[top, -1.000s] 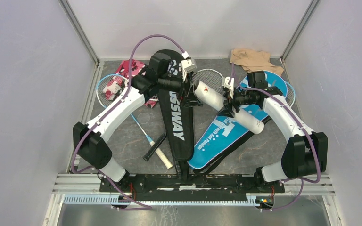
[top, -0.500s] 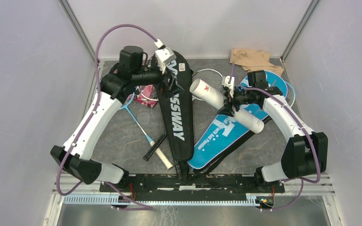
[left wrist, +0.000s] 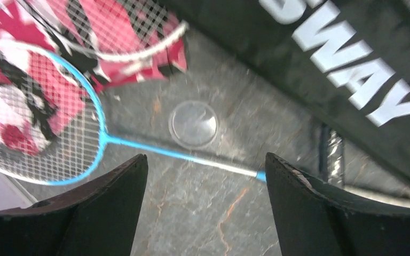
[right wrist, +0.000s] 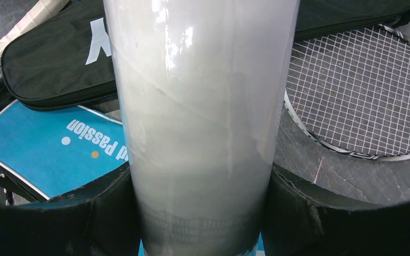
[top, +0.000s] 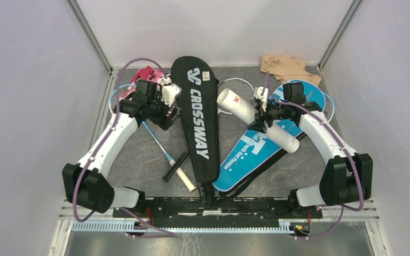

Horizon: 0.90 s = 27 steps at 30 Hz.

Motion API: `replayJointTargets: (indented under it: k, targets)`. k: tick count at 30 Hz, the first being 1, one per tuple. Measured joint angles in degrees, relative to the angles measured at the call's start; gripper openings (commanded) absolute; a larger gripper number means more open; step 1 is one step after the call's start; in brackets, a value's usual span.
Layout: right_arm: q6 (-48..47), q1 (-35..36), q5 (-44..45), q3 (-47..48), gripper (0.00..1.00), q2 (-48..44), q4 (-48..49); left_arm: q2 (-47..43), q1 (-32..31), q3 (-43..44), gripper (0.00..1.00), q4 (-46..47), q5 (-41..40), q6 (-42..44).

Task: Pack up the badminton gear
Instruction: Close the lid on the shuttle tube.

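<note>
My right gripper (top: 263, 120) (right wrist: 200, 170) is shut on the white tube (top: 245, 113) (right wrist: 200, 96) near its middle and holds it slanted above the blue cover (top: 251, 152) (right wrist: 48, 146). The black "CROSSWAY" cover (top: 198, 120) (left wrist: 352, 58) lies flat in the middle. My left gripper (top: 163, 121) (left wrist: 205, 157) is open and empty, well above the blue racket (top: 160, 145) (left wrist: 139, 145) near its shaft. A clear round lid (left wrist: 193, 124) lies just beyond that shaft. A white-framed racket head (top: 239, 87) (right wrist: 363, 90) lies behind the tube.
A pink camouflage cloth (top: 147, 74) (left wrist: 112, 32) sits under the racket heads at the back left. A beige cloth (top: 285, 66) lies at the back right. Two racket handles (top: 177, 169) cross near the black cover's lower left. Walls close in on three sides.
The left arm drew back from the tube's open end, swung left and came down over the blue racket's shaft. The right gripper kept the tube still.
</note>
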Motion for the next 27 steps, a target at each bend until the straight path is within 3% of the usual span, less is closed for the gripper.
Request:
replayJointTargets:
  k: [11, 27]
  targets:
    - [0.0, -0.4, -0.3, -0.8, 0.08, -0.5, 0.5, 9.8, 0.6, -11.8, 0.72, 6.2, -7.4, 5.7]
    - [0.0, -0.4, -0.7, -0.8, 0.08, -0.5, 0.5, 16.5, 0.9, -14.1, 0.57, 11.5, -7.0, 8.2]
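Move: The clear lid lies flat on the table some 20 cm below the left hand, about 3 cm ahead and 3 cm to its left. The blue racket runs just beside the lid, its middle 1 cm ahead of the hand and 8 cm left; the black Crossway bag's middle is 9 cm ahead and 12 cm right, and a black racket grip 13 cm back and 3 cm right. From the right hand, holding the tube, the lid is roughly 44 cm left, 4 cm ahead and 17 cm below. Drop the left gripper about 15 cm towards the clear lid, fast at first and then easing off just above the table, while drifting some 4 cm left. Tip the fingers roughly 20 degrees steeper so they point nearly straight down, and let them narrow from wide open to a little over half open, without closing on the lid. ##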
